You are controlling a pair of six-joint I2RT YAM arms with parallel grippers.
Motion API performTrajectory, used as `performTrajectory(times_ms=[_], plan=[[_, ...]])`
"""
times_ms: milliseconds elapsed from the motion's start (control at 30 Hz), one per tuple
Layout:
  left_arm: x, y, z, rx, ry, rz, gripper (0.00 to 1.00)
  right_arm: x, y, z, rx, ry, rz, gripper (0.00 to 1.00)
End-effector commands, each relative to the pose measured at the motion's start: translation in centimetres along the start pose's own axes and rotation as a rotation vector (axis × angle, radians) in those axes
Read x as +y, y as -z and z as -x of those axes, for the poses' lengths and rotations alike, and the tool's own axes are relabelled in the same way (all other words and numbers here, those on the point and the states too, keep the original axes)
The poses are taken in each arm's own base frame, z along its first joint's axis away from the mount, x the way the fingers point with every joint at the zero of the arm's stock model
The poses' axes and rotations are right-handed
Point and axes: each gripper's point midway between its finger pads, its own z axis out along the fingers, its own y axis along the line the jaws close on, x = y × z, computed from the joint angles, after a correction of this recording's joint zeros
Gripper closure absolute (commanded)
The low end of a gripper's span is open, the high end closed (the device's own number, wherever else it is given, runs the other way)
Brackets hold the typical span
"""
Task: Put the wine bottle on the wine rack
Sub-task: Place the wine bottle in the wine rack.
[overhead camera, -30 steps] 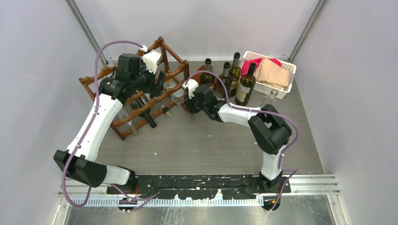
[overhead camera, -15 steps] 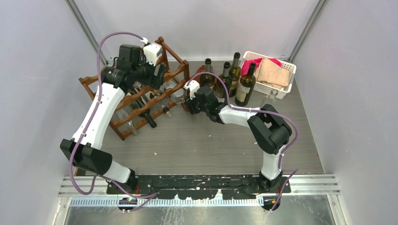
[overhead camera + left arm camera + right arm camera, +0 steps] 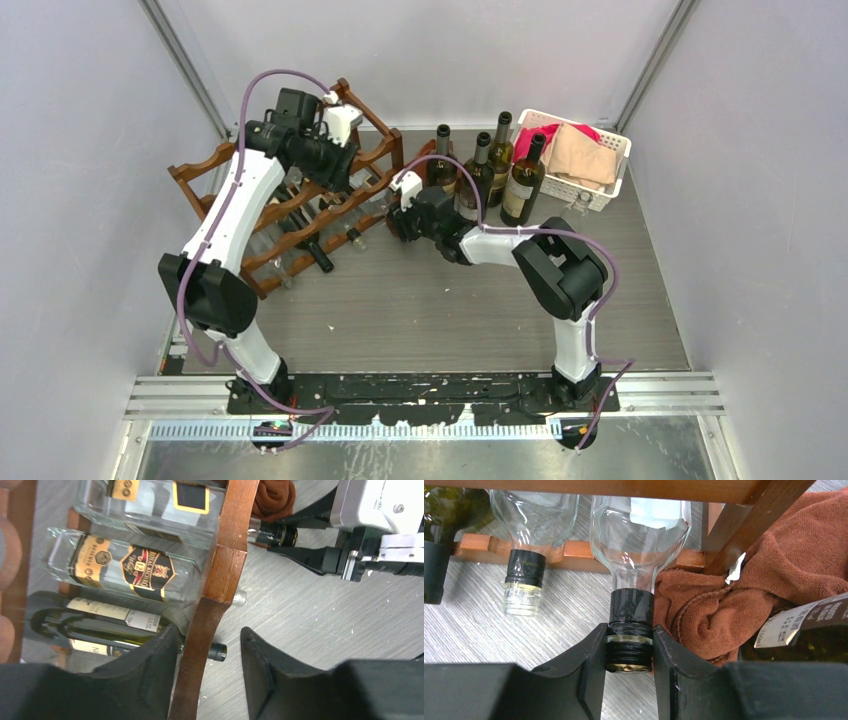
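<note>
The wine rack (image 3: 215, 160), dark reddish-brown wood with wavy rails, stands at the back left. A clear glass wine bottle (image 3: 639, 525) lies in its right end slot, neck pointing out. My right gripper (image 3: 630, 629) is shut on that bottle's black capped neck, just off the rack's front rail (image 3: 574, 550); from above, that gripper (image 3: 393, 218) is at the rack's right corner. My left gripper (image 3: 209, 630) hangs over the rack (image 3: 227, 555), jaws open and straddling a curved rail, the left finger close against it and a gap on the right. In the top view, the left gripper (image 3: 345, 168) is above the upper tier.
Other bottles lie in the rack: a clear labelled one (image 3: 115, 567) and a dark green one (image 3: 90, 620). Several dark bottles (image 3: 480, 165) stand upright at the back. A white basket (image 3: 603, 195) holds cloths. A brown towel (image 3: 744, 580) is bunched beside the held neck.
My left arm has lowered its gripper a little over the rack, and its jaws have narrowed around the rail. The right gripper stays shut on the neck and has shifted slightly left.
</note>
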Motion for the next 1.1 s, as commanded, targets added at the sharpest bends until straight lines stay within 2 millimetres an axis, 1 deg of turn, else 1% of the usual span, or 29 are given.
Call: performTrajectory(times_ms=[0,67,200,333,433,533,667,767,933,1067], plan=[[-0.4,0.6,0.1,0.018,-0.032,-0.045,0.58,-0.4,-1.2,-1.0,0.017,-0.008,-0.019,0.99],[-0.5,0.4,-0.2,0.032,-0.035,-0.055,0.72,-0.3,-1.4,-1.1,0.021,-0.01,-0.018,0.99],[-0.5,0.1,-0.4,0.043,-0.036,-0.064,0.81,-0.1,-1.5,-1.1,0.032,-0.011,-0.013,0.99],[-0.5,-0.1,-0.5,0.048,-0.033,-0.067,0.86,0.4,-1.0,-2.2,0.086,-0.022,-0.001,0.99],[-0.4,-0.1,-0.7,0.053,-0.029,-0.07,0.87,0.7,-0.4,-3.5,0.138,-0.058,0.002,0.99],[-0.4,-0.1,-0.7,0.052,-0.028,-0.075,0.87,1.4,-0.1,-3.9,0.156,-0.095,0.006,0.99],[-0.5,-0.1,-0.8,0.052,-0.024,-0.083,0.87,2.3,-0.7,-5.2,0.183,-0.118,0.011,0.99],[-0.8,-0.2,-0.7,0.049,-0.017,-0.097,0.88,2.7,-1.0,-5.7,0.189,-0.148,0.003,0.99],[-1.0,-0.4,-0.7,0.05,-0.01,-0.109,0.88,2.8,-1.6,-6.8,0.203,-0.184,-0.012,0.99],[-1.0,-0.4,-0.7,0.05,-0.008,-0.112,0.88,2.7,-2.2,-7.1,0.2,-0.191,-0.022,0.99]])
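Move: The left hand straddles the rack's upper front rail, which passes between its fingertips about 2 cm down. The right hand already holds the clear bottle's neck. The bottle's slot centres roughly 9 cm forward and 9 left of it at about the same height; from the left hand, some 10 cm forward, 3 right and 17 down. From the right hand, the next clear bottle's cap is 7 cm left and 3 back, and the brown cloth 8 forward, 3 right and 6 lower. Down about 1 cm goes the left hand, its fingers closing from half open until they pinch the rack's upper front rail, then it keeps hold there. The right hand, still gripping the bottle's neck, pushes it forward and left along its slot, about 1.5 cm in all, then edges further left and slightly back, rolling its wrist a little. ##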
